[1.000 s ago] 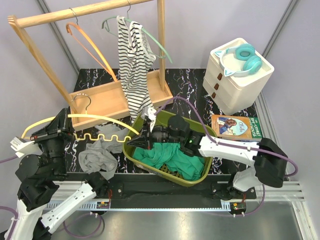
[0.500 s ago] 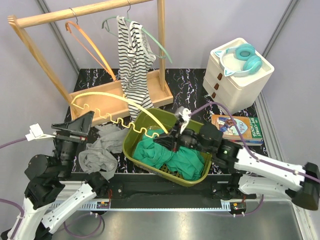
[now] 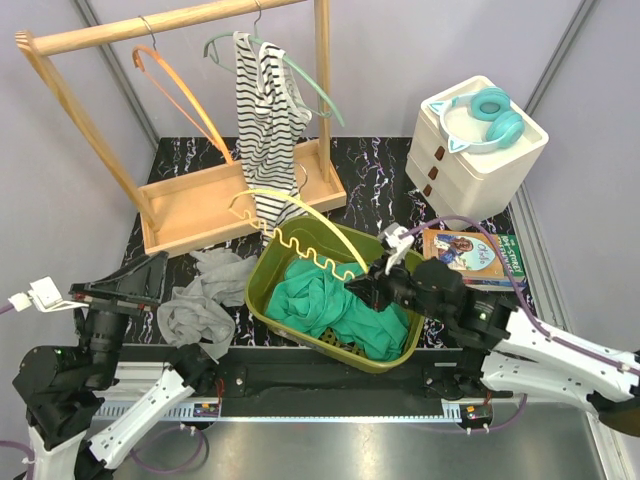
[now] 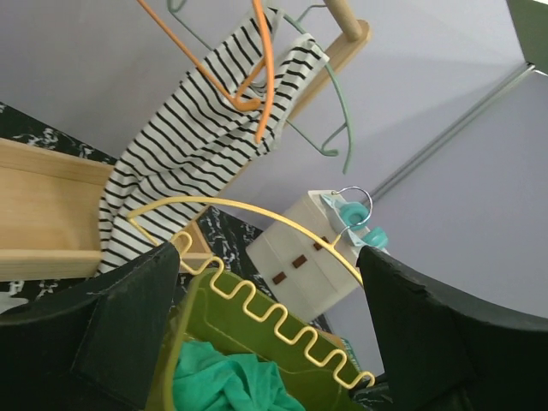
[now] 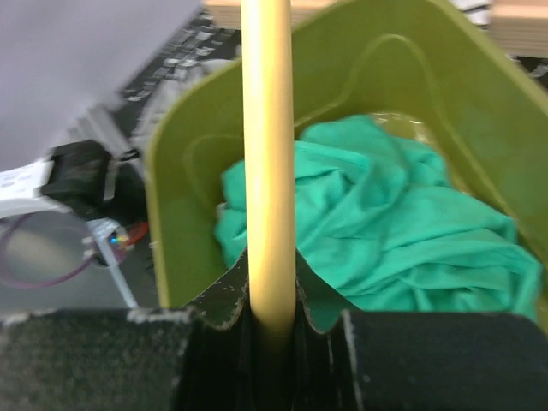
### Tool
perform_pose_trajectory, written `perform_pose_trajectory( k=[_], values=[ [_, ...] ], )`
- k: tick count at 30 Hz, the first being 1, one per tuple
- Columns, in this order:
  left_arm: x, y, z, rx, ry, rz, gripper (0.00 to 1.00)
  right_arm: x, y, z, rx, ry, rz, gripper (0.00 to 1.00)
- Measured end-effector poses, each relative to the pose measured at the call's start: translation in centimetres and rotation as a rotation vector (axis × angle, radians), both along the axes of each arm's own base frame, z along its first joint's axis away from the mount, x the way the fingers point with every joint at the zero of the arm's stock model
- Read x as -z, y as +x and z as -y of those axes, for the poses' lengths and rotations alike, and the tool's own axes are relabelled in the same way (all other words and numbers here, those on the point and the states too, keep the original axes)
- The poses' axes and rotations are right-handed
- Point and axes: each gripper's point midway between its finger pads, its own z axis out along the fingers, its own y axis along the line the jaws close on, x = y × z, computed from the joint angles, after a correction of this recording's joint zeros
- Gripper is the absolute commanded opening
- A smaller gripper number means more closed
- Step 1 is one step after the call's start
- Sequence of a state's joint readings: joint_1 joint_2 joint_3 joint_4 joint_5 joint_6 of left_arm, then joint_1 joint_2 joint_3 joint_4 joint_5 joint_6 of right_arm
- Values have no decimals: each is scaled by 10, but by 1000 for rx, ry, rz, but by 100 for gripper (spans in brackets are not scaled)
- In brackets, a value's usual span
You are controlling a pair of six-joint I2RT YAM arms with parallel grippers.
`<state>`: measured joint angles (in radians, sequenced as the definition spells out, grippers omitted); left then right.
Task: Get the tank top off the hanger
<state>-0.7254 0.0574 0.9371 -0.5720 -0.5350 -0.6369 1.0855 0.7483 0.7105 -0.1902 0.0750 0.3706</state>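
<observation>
A bare yellow hanger (image 3: 318,256) with a wavy bottom bar hangs in the air above the olive basket (image 3: 258,285). My right gripper (image 3: 372,283) is shut on its right end; in the right wrist view the jaws (image 5: 272,312) clamp the yellow bar (image 5: 268,171). A green garment (image 3: 335,310) lies crumpled in the basket, also in the right wrist view (image 5: 411,214). My left gripper (image 3: 135,283) is open and empty at the near left, apart from the hanger. In the left wrist view the hanger (image 4: 248,205) shows far off between my spread fingers (image 4: 103,334).
A wooden rack (image 3: 200,200) at the back holds a striped shirt (image 3: 268,130) on a mint hanger (image 3: 310,85) and an orange hanger (image 3: 185,90). A grey cloth (image 3: 200,305) lies left of the basket. White drawers with headphones (image 3: 475,150) and a book (image 3: 470,255) stand right.
My right gripper has carried the yellow hanger to the right, over the basket. My left gripper no longer touches the hanger and has drawn back to the near left.
</observation>
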Motion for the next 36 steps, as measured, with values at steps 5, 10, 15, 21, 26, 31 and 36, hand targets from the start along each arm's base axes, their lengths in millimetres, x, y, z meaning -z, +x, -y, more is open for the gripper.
perform_pose_trajectory(
  k=[5,10,15,21,26,31,36],
  values=[
    [8,0,-8,-40,59,-13,91,-1,38,-13,118,-144,15,0],
    [15,3,-6,-43,112,-38,91,-37,83,-39,166,-201,105,0],
    [21,3,-3,-27,136,-54,91,-84,137,-52,227,-179,184,0],
    [33,5,5,2,145,-69,91,-126,190,-79,234,-174,294,0],
    [47,7,14,34,159,-98,91,-146,212,-113,189,-172,370,0],
    [66,10,24,70,157,-141,91,-167,233,-142,176,-139,422,0],
    [88,15,34,92,163,-204,91,-177,251,-168,161,-118,436,0]
  ],
)
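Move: The right hand grips the bare yellow hanger by one end; its spot on the rack's rod is about 38 cm ahead, 27 left and 26 up, between the orange hanger (30 ahead, 32 left, 16 up) and the striped top (27 ahead, 19 left, 8 up). For the open left hand, the grey tank top lies some 8 cm ahead, 1 left and 30 down; the basket's middle is 8 ahead, 30 right and 28 down. Right hand carries yellow hanger 25 cm forward, up and left to rod; open left hand sinks 9 cm. ##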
